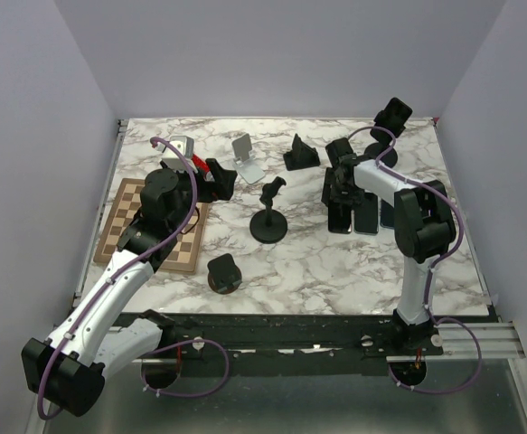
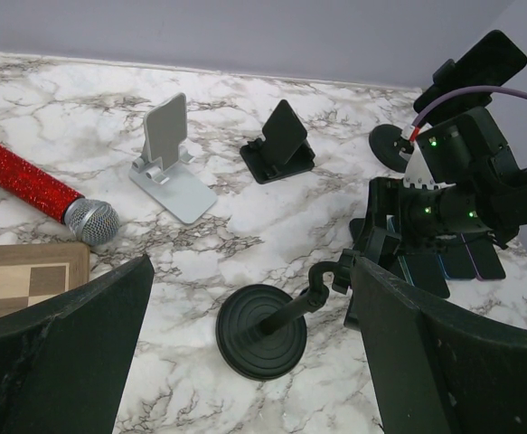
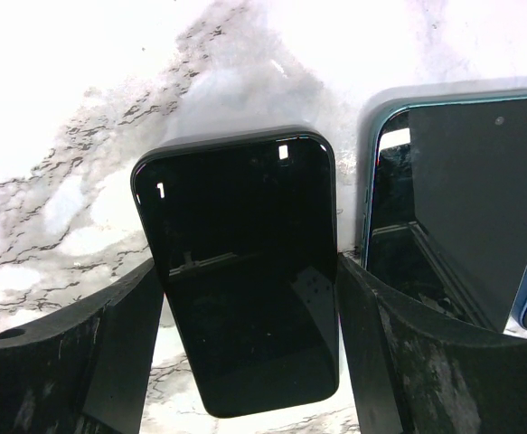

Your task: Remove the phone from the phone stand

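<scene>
A black phone [image 3: 236, 235] sits screen up between the fingers of my right gripper [image 3: 245, 298], which is shut on its two long sides. It is level and low over the marble, beside a dark phone with a teal rim [image 3: 453, 208]. In the top view the right gripper [image 1: 340, 194] is at the right of the table, over a row of phones [image 1: 365, 220]. The white phone stand [image 1: 245, 155] and the black wedge stand [image 1: 301, 154] hold nothing. My left gripper [image 2: 249, 280] is open and empty high over the left of the table.
A red microphone [image 2: 28, 185] and a chessboard [image 1: 150, 226] lie at the left. Another black stand [image 1: 223, 271] is near the front and one more [image 1: 392, 115] at the back right. The round-base stand [image 1: 268, 217] is mid-table.
</scene>
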Controlling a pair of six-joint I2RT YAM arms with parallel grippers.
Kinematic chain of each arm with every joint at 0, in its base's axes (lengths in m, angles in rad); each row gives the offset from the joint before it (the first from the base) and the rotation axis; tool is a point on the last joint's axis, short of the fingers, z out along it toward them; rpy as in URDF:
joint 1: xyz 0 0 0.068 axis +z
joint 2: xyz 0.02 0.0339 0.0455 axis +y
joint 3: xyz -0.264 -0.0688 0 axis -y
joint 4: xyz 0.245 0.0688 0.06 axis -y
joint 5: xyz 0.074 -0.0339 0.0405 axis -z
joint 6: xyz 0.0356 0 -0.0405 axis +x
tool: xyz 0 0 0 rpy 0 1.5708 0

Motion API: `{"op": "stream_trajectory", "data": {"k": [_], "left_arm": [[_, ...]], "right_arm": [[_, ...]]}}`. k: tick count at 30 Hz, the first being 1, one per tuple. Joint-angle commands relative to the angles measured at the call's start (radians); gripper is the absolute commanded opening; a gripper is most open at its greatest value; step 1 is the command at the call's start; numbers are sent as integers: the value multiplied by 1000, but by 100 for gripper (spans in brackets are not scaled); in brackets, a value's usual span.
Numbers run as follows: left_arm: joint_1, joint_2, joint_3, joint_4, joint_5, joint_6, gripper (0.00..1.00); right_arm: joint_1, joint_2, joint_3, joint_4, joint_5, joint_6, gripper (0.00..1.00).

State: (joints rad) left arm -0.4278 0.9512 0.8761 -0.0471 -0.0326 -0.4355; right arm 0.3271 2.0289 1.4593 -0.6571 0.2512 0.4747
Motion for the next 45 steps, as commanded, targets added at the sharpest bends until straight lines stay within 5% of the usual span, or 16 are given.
{"op": "stream_trajectory", "data": {"k": [1,20,32,45], "left_arm": [[-5,3,20,3,7,3,98],[-5,-3,17,7,8,1,98],[-6,-2,17,7,13,-2,98],[-6,0,15,11,19,-6,98]], "right_arm": [[-8,22,-40,16,45,1,10],[-8,-25,-16,-12,50,-22,50],[-7,-125,-32,15,34,-55,88],[-7,-258,-77,97,103,-25,100]]}}
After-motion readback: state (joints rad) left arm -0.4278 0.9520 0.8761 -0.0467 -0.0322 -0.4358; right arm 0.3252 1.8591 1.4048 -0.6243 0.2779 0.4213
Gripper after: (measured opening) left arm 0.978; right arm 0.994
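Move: The right fingers still hold the black phone by its long sides at or just above the table, its middle practically at the hand point. The teal phone lies about 8 cm to the right and level with it, the blue phone some 17 cm right and 2 cm farther out. The empty round-based stand is roughly 22 cm left and 5 cm back. From the left hand the black phone is about 36 cm right, 5 cm ahead and 29 cm below. Almost still at first, easing up and rightward by only a few millimetres, the right hand then opens its fingers from the black phone's long sides to fully wide and rises straight off it, about 5.5 cm in all. The wrist tilts slightly on the way, the fingertips swinging some 5 to 10 degrees forward. ##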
